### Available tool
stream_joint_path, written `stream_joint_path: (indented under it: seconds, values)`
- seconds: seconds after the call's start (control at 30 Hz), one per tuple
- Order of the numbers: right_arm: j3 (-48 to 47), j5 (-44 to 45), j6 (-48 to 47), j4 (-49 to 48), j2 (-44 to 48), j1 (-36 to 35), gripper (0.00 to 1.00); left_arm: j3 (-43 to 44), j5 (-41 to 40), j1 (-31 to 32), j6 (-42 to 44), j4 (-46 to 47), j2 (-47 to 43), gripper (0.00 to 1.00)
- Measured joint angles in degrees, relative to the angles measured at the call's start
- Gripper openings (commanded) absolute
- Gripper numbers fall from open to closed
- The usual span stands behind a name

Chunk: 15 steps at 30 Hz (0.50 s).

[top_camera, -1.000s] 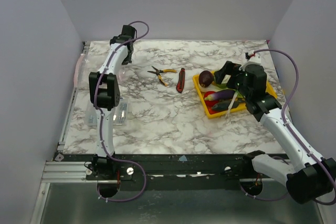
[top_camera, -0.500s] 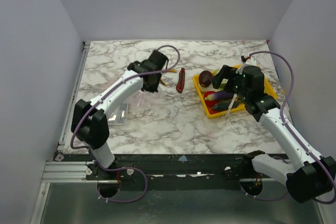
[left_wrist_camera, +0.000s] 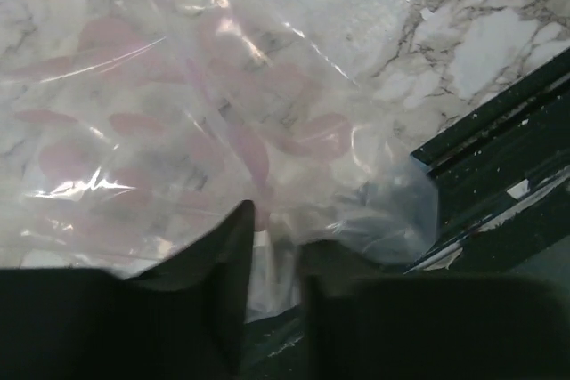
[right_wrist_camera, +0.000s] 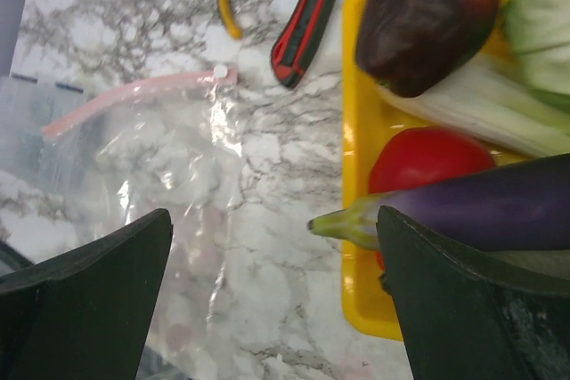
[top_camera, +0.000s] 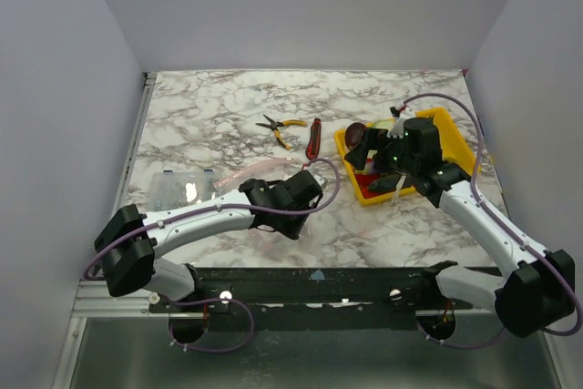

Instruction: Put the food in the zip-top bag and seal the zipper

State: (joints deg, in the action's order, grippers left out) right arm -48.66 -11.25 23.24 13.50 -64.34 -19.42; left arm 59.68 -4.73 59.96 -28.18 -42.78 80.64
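Observation:
The clear zip-top bag [top_camera: 260, 179] lies crumpled on the marble near the front middle, its pink zipper [top_camera: 255, 168] on the far side. My left gripper [top_camera: 278, 216] sits at the bag's near end, close to the table's front rail. Its fingers [left_wrist_camera: 227, 255] stand almost together but are opening, letting go of the bag film [left_wrist_camera: 267, 131] between them. The food fills the yellow tray [top_camera: 455, 129]: purple eggplant [right_wrist_camera: 481, 206], a red piece [right_wrist_camera: 427, 156], a maroon round one [right_wrist_camera: 427, 20] and pale green pieces [right_wrist_camera: 481, 113]. My right gripper [right_wrist_camera: 272, 220] hangs wide open over the tray's left edge, the eggplant's stem beside its right finger.
Yellow-handled pliers [top_camera: 278, 125] and a red-and-black utility knife [top_camera: 313, 138] lie behind the bag. A rigid clear box [top_camera: 182, 190] rests at the left. The black front rail [left_wrist_camera: 499, 149] runs just beyond the bag's near end.
My left arm swung from the far left corner across to the near middle, bringing the bag with it. My right gripper shifted slightly left over the tray, still open.

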Motion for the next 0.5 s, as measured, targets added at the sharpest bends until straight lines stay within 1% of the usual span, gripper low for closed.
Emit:
stream_joint_path:
  seconds: [0.07,0.17,0.23,0.27,0.37,0.43,0.5]
  values:
    - [0.02,-0.63,0.61,-0.28,-1.64,-2.69,1.00,-1.07,2.03,0.70,-1.14,1.51,0.00,0.68]
    - [0.42,-1.33,1.53,-0.57,-2.95,-5.38,1.00,-1.05,4.07,0.92,-1.42,4.09,-0.55,0.81]
    - [0.52,-1.27,2.21,-0.48,-3.04,-5.64,1.00,0.11,4.59,0.57,-0.85,4.11,-1.60,0.93]
    - [0.50,-1.03,2.29,-0.50,-2.99,-5.62,1.00,1.18,5.11,-0.11,-0.17,4.20,-2.45,0.97]
    - [0.50,-0.79,2.32,-0.31,-2.75,-5.60,1.00,2.91,6.32,-4.37,1.73,5.29,-5.92,0.99]
    - [0.50,-0.52,2.29,-0.11,-2.62,-5.60,1.00,2.95,7.48,-9.40,2.75,5.62,-8.26,0.99]
    - [0.50,-0.26,2.29,0.09,-2.56,-5.60,1.00,3.06,9.14,-17.14,4.09,5.64,-9.44,0.99]
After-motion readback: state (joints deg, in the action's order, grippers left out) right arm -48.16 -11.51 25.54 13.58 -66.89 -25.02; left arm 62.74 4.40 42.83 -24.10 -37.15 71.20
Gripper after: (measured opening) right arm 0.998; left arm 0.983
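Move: The zip-top bag is spread out in front of the left hand. The middle of its pink zipper lies some 17 cm ahead, 10 cm left and about 3 cm below that hand, which is at the bag's bottom end by the table's front edge. The pliers are about 27 cm ahead and 4 cm left, the utility knife 25 cm ahead and 5 cm right. From the right hand, the zipper is roughly 24 cm left, level in reach and 12 cm lower. The left hand spreads its barely parted fingers wide and lets go of the bag's bottom end, easing about 3 cm back and to the right, then climbs clear by some 8 cm while sweeping about 8 cm forward and curving left over the bag towards the zipper, its fingertips tilting some 15 degrees more to the right. The right hand, still wide open and empty, shifts about 4 cm left and slightly down and back, away from the food and towards the bag, then holds there. ##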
